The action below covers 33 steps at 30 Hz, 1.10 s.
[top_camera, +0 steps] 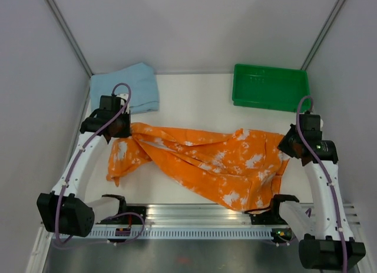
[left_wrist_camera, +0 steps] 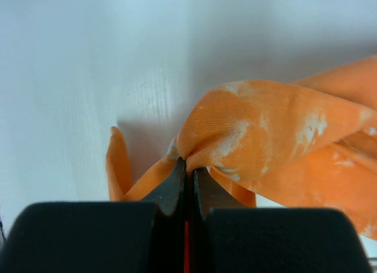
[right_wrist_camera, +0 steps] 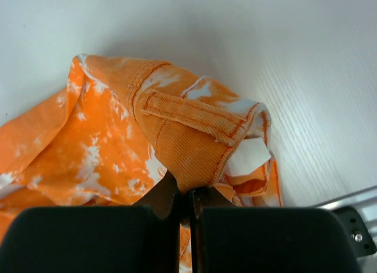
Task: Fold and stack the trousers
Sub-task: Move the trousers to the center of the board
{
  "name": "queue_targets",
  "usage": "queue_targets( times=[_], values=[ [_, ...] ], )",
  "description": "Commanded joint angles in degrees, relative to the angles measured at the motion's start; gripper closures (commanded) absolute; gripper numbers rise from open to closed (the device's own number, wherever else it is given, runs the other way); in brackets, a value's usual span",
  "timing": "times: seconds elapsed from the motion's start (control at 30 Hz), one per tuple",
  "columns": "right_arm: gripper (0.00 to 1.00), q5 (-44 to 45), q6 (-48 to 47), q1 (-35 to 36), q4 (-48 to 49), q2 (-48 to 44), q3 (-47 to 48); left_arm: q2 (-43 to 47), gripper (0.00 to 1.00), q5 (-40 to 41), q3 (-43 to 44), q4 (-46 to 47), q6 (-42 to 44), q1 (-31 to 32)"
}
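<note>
The orange trousers (top_camera: 212, 158) with white blotches lie stretched across the white table between both arms, rumpled, part of them drooping toward the near edge. At their left end my left gripper (top_camera: 121, 129) is shut on a pinch of the thin fabric (left_wrist_camera: 259, 129), which bunches just beyond the closed jaws (left_wrist_camera: 187, 167). At the right end my right gripper (top_camera: 290, 145) is shut on the waistband (right_wrist_camera: 194, 137), near a belt loop and a white label. The waistband folds over the closed jaws (right_wrist_camera: 189, 192).
A folded light-blue cloth (top_camera: 126, 87) lies at the back left, close behind the left gripper. A green tray (top_camera: 244, 99) stands at the back right. Grey walls close in on both sides. A metal rail (top_camera: 194, 217) runs along the near edge.
</note>
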<state>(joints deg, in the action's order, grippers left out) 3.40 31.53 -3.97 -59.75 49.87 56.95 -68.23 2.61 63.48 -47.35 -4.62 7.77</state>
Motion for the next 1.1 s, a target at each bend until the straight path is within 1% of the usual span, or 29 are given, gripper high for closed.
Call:
queue_targets(
  times=[0.0,0.07,0.1,0.17,0.2,0.27,0.3,0.33,0.37,0.43,0.6,0.63,0.67,0.7,0.73,0.8,0.83,0.87,0.9,0.93,0.97,1.0,1.03,1.07],
  values=[
    [1.00,4.50,-3.57,0.10,17.96,3.19,-0.18,3.45,0.98,6.79,-3.36,2.78,0.50,-2.14],
    [1.00,6.61,-5.76,0.01,20.27,6.72,2.18,3.36,0.98,7.14,-4.59,5.60,-0.91,-2.67],
    [1.00,7.40,-8.91,0.01,21.68,10.56,3.33,3.10,0.98,7.06,-4.07,6.48,-1.35,-2.67],
    [1.00,9.42,-11.65,-0.16,22.82,14.80,7.19,2.75,0.98,6.62,-3.28,9.64,-1.71,-2.67],
    [1.00,9.17,-14.10,-0.77,23.96,19.00,8.52,2.83,0.98,6.70,-2.06,10.78,-1.44,-2.67],
    [1.00,8.82,-14.65,-1.57,23.80,23.06,13.94,3.01,0.98,8.46,-0.12,12.45,-0.13,-2.67],
    [1.00,8.47,-14.74,-2.44,24.15,26.56,15.20,3.19,0.98,8.72,1.45,12.98,0.57,-2.67],
    [1.00,8.38,-14.65,-2.97,24.41,27.90,16.08,3.54,0.97,8.46,1.73,13.86,2.41,-2.67],
    [1.00,8.47,-14.31,-3.93,24.67,29.22,16.87,3.89,0.95,7.51,1.82,15.87,3.56,-2.67],
    [1.00,7.94,-13.87,-4.64,25.29,32.04,16.79,3.54,0.93,4.44,1.64,16.94,6.28,-2.67],
    [0.99,8.55,-14.83,-4.91,26.26,34.51,13.98,-3.57,0.87,1.96,2.34,15.54,4.02,-2.67],
    [0.94,8.47,-14.74,-4.91,26.35,34.68,13.46,-5.06,0.80,2.65,2.87,14.84,2.88,-2.67],
    [0.84,7.94,-14.83,-5.08,26.43,35.29,13.37,-8.21,0.68,3.18,4.61,13.09,2.08,-2.67],
    [0.49,7.50,-15.00,-5.09,26.17,35.65,13.63,-9.54,0.47,4.58,5.68,12.03,0.51,-2.67],
    [0.30,5.67,-15.01,-5.26,25.65,36.09,15.19,-10.95,0.22,5.47,6.82,10.89,-0.38,-2.67],
    [0.09,3.12,-15.62,-5.26,23.28,37.05,17.66,-13.24,0.10,7.40,10.16,7.38,-3.44,-2.67],
    [0.06,0.32,-15.97,-5.26,22.14,37.23,20.46,-13.34,0.07,8.89,10.86,6.32,-4.25,-2.67],
    [0.04,-0.49,-16.06,-5.26,19.52,36.97,21.79,-12.99,0.06,9.34,11.57,5.35,-4.95,-2.67],
    [0.02,-1.02,-15.80,-5.26,18.45,36.45,22.76,-11.51,0.01,11.08,11.58,3.25,-7.13,-2.67],
    [0.02,-0.94,-15.27,-5.26,17.13,36.01,23.90,-10.36,0.00,12.40,11.31,1.84,-8.81,-2.67],
    [0.02,-0.94,-14.05,-5.26,14.77,34.61,23.82,-9.39,0.00,13.90,10.70,0.17,-14.05,-2.67],
    [0.02,-1.11,-13.43,-5.26,13.88,33.81,23.39,-7.81,0.00,16.00,10.52,-4.89,-17.58,-2.67],
    [0.02,-1.55,-12.64,-5.26,13.17,33.02,20.86,-7.02,0.00,15.93,10.17,-7.12,-20.48,-2.67],
    [0.02,-1.99,-11.59,-5.26,12.29,31.19,18.92,-6.31,0.00,15.24,8.43,-8.97,-26.34,-2.67]
  ],
)
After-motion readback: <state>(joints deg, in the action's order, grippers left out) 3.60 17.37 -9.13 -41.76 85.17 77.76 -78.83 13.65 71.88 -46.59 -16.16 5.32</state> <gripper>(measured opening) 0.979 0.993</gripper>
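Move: The right hand holds the waist some 17 cm above the board; the bare strip before the green tray lies about 15 cm ahead and 5 to its right, the tray about 26 ahead. From the left hand, holding the legs equally high, the bare board aimed at is 7 cm ahead and 2 left, with the folded blue cloth about 18 ahead, 4 left. The trousers' middle sags 14 cm back and 36 right of the left hand. Both hands sweep the trousers forward, right about 16 cm towards the tray, left about 7, then open. ##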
